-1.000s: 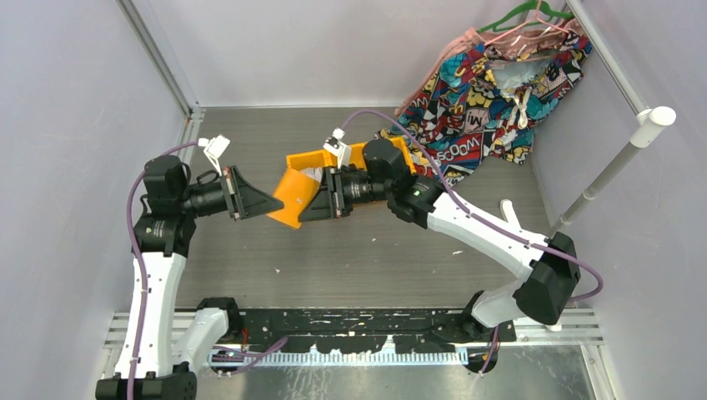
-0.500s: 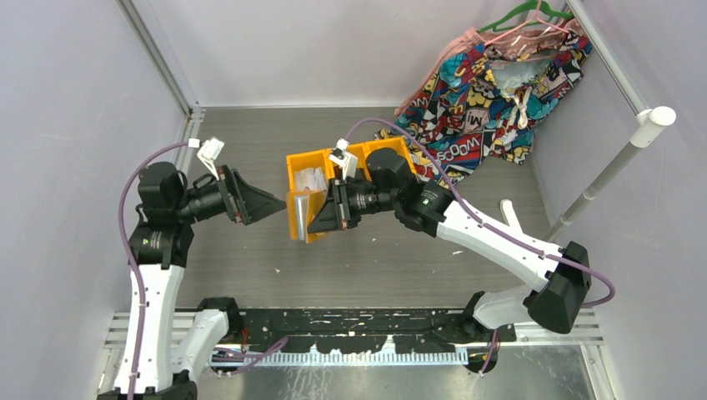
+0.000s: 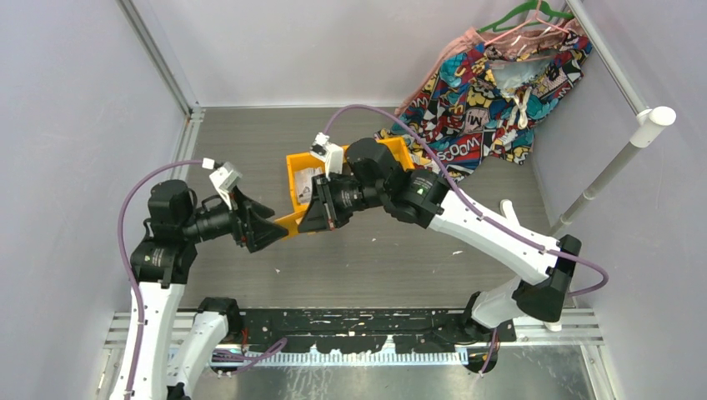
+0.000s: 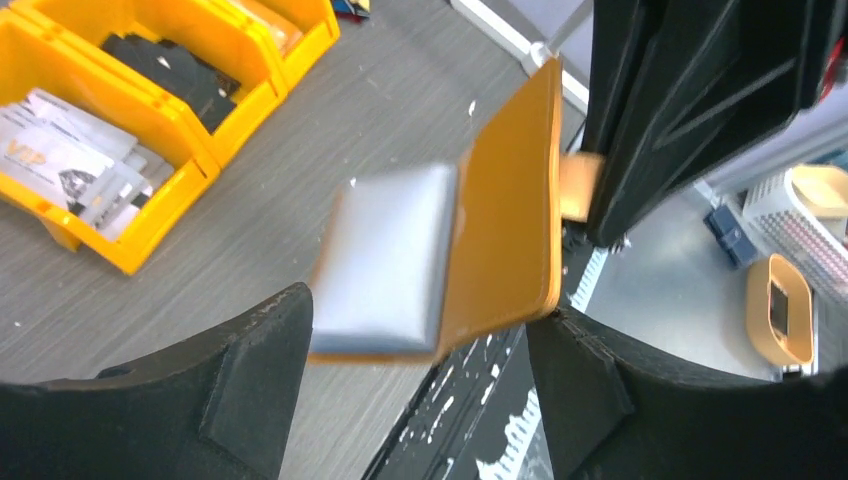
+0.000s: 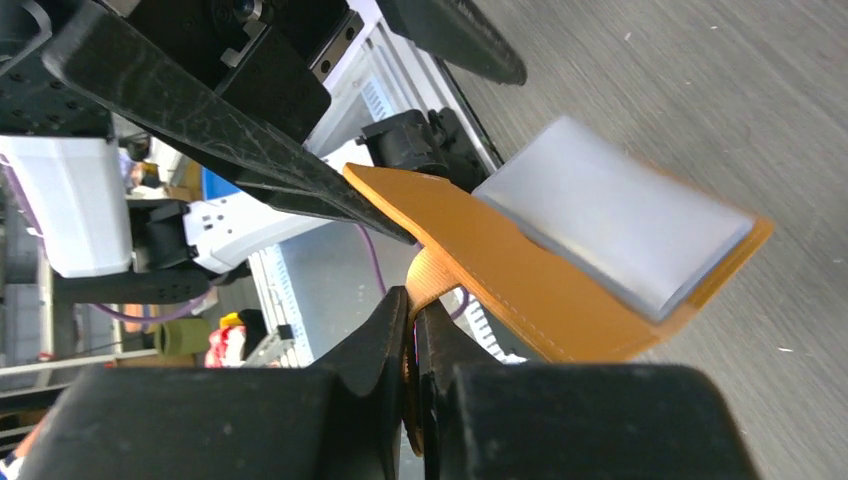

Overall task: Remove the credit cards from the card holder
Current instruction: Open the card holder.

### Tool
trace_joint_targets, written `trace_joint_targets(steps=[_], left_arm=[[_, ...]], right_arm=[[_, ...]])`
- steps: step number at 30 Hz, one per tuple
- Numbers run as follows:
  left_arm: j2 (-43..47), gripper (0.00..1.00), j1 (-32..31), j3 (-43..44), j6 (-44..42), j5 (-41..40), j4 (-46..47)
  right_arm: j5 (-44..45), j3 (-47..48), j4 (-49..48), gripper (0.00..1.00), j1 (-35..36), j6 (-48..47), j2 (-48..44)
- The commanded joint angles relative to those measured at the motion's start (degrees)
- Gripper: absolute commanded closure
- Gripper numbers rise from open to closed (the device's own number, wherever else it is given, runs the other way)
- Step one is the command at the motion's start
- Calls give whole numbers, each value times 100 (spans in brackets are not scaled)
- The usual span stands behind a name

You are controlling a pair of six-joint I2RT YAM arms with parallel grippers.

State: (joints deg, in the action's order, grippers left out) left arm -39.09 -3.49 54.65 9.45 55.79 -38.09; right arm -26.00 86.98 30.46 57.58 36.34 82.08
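Note:
The orange card holder (image 3: pixel 289 221) hangs open in the air between both grippers, its pale blue pockets (image 4: pixel 385 260) blurred, so I cannot tell whether cards sit in them. My right gripper (image 5: pixel 412 320) is shut on the holder's small orange tab (image 5: pixel 432 272). My left gripper (image 4: pixel 420 395) is open, its fingers (image 4: pixel 250 390) standing either side of the holder's lower edge (image 4: pixel 500 235), the right one touching its corner. Several pale credit cards (image 4: pixel 60 160) lie in an orange bin.
Orange bin trays (image 3: pixel 291 171) stand on the grey table behind the grippers; one compartment holds dark flat things (image 4: pixel 165 70). A colourful garment (image 3: pixel 492 75) on hangers lies at the back right. A white pole (image 3: pixel 613 171) leans at the right.
My left gripper has let go of the holder, opened, and dropped toward the near side. My right gripper now holds the holder by its tab.

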Motion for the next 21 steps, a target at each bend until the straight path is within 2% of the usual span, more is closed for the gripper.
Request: trace_joint_targets(steps=[1,4,7,11,17,21], left_arm=[[-97,23,-25,409,-1465,461,-1235],[-40,23,-28,519,-1338,825,-1344],[202,28,-21,287,-808,956,-796],[478,36,-22,43,-363,722,-75],[275,48,-21,448,-701,1058,-730],[569,67,-21,199,-799,625,-550]], right_arm=[[285,709,820,99,-5,-683,11],[289,918,997,99,-2,-767,118],[254,1025,913,99,87,-701,268],[190,1214,818,99,248,-663,519],[291,1612,1034,99,371,-780,727],[286,1764,880,99,387,-627,799]])
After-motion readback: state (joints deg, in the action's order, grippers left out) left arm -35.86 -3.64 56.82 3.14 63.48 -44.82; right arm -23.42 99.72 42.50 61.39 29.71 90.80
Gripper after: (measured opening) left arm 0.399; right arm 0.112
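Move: The card holder, half open and hanging from the strap in the right fingers, has its middle about 3 cm to the left hand's right, 1 cm back and about level; the right gripper's tips are some 7 cm to the left hand's right and 2 cm higher. The yellow tray is about 18 cm ahead, 15 cm right and 28 cm below. From the right hand, the holder is about 4 cm left, 1 cm ahead and 2 cm lower. The left hand draws back about 4 cm beside the card holder's free end, dipping slightly before coming up again and turning a little clockwise, and brings one finger inside the orange cover, between it and the clear pages, with the other outside, while the gap narrows to about half but does not shut. The right hand keeps its pinch on the strap, first easing right, then carrying the holder about 3 cm left towards the left fingers as it sinks slightly and tips its fingertips some 10 degrees further down. ##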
